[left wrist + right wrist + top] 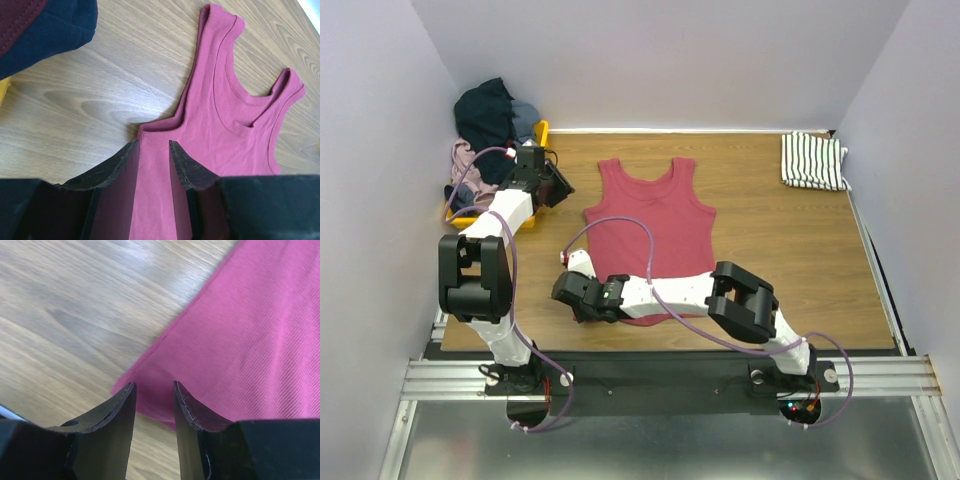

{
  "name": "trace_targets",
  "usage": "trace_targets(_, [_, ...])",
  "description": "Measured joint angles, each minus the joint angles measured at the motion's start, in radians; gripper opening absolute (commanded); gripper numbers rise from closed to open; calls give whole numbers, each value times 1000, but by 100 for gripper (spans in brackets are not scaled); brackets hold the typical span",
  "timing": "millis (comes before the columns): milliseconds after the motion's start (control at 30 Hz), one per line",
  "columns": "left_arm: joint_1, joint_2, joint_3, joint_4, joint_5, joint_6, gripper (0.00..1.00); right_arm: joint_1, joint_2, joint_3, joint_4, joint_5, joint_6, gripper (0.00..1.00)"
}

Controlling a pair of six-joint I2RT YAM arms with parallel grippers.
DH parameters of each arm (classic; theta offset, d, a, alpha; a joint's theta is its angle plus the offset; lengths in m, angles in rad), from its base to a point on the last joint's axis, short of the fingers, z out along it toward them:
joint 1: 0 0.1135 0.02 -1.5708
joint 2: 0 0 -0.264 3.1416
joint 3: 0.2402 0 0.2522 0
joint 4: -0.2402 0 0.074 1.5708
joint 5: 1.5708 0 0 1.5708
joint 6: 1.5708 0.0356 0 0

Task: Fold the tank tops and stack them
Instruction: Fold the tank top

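The dark red tank top (pixel 650 225) lies flat, straps away from me, in the middle of the wooden table (pixel 770 260). My left gripper (pixel 562 187) hovers at its left armhole, and in the left wrist view the gripper (pixel 153 145) is open with red cloth (pixel 225 130) showing flat in the gap. My right gripper (pixel 560 288) is at the top's lower left corner. In the right wrist view the gripper (pixel 154 386) is open, the hem corner (pixel 145 390) just at its tips. The striped tank top (pixel 812 160) rests folded at the back right.
A yellow tray (pixel 542 130) at the back left holds a heap of dark and pink clothes (pixel 485 115); the navy cloth (pixel 50 25) shows in the left wrist view. Walls enclose the table on three sides. The right arm (pixel 740 300) lies across the red top's hem.
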State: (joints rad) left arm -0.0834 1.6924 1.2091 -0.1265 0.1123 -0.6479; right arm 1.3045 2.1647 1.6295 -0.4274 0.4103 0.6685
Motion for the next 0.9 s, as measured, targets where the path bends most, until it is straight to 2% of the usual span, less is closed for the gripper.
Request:
trace_targets(600, [7,0,0,-6,17,16,42,19,78,93,10,23,-11,43])
trace_targets(667, [8,0,0,-6,19,17,42,19,80,94,11,26,-10,38])
trace_targets(700, [8,0,0,-6,20,17,42,19,81,94,11,27,-10,30])
trace_targets(800, [8,0,0,-6,25,19,42,19,80,85,18,30,-6,18])
trace_targets(900, [8,0,-1,-4,33,18,42,18,46,22,48,35,5,16])
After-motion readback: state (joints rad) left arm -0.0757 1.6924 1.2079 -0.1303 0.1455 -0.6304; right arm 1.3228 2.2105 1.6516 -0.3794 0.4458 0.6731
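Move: The hem's left corner lies just under my right fingers, about 1 cm left of them and 1 cm below, neither ahead nor back. From that hand, the left armpit of the tank top is some 24 cm ahead and 2 cm right, and the middle of the shirt about 18 cm ahead and 18 cm right. For my left hand, the hem corner lies roughly 28 cm back, level sideways, and some 12 cm below. With my right hand I make a small hop about 2.5 cm left over the hem's left corner, rising some 1.5 cm and dropping about 2 cm down onto it. I then close the half-open fingers most of the way, pinching the corner between the fingertips and easing about 1 cm back to the right as they shut. ##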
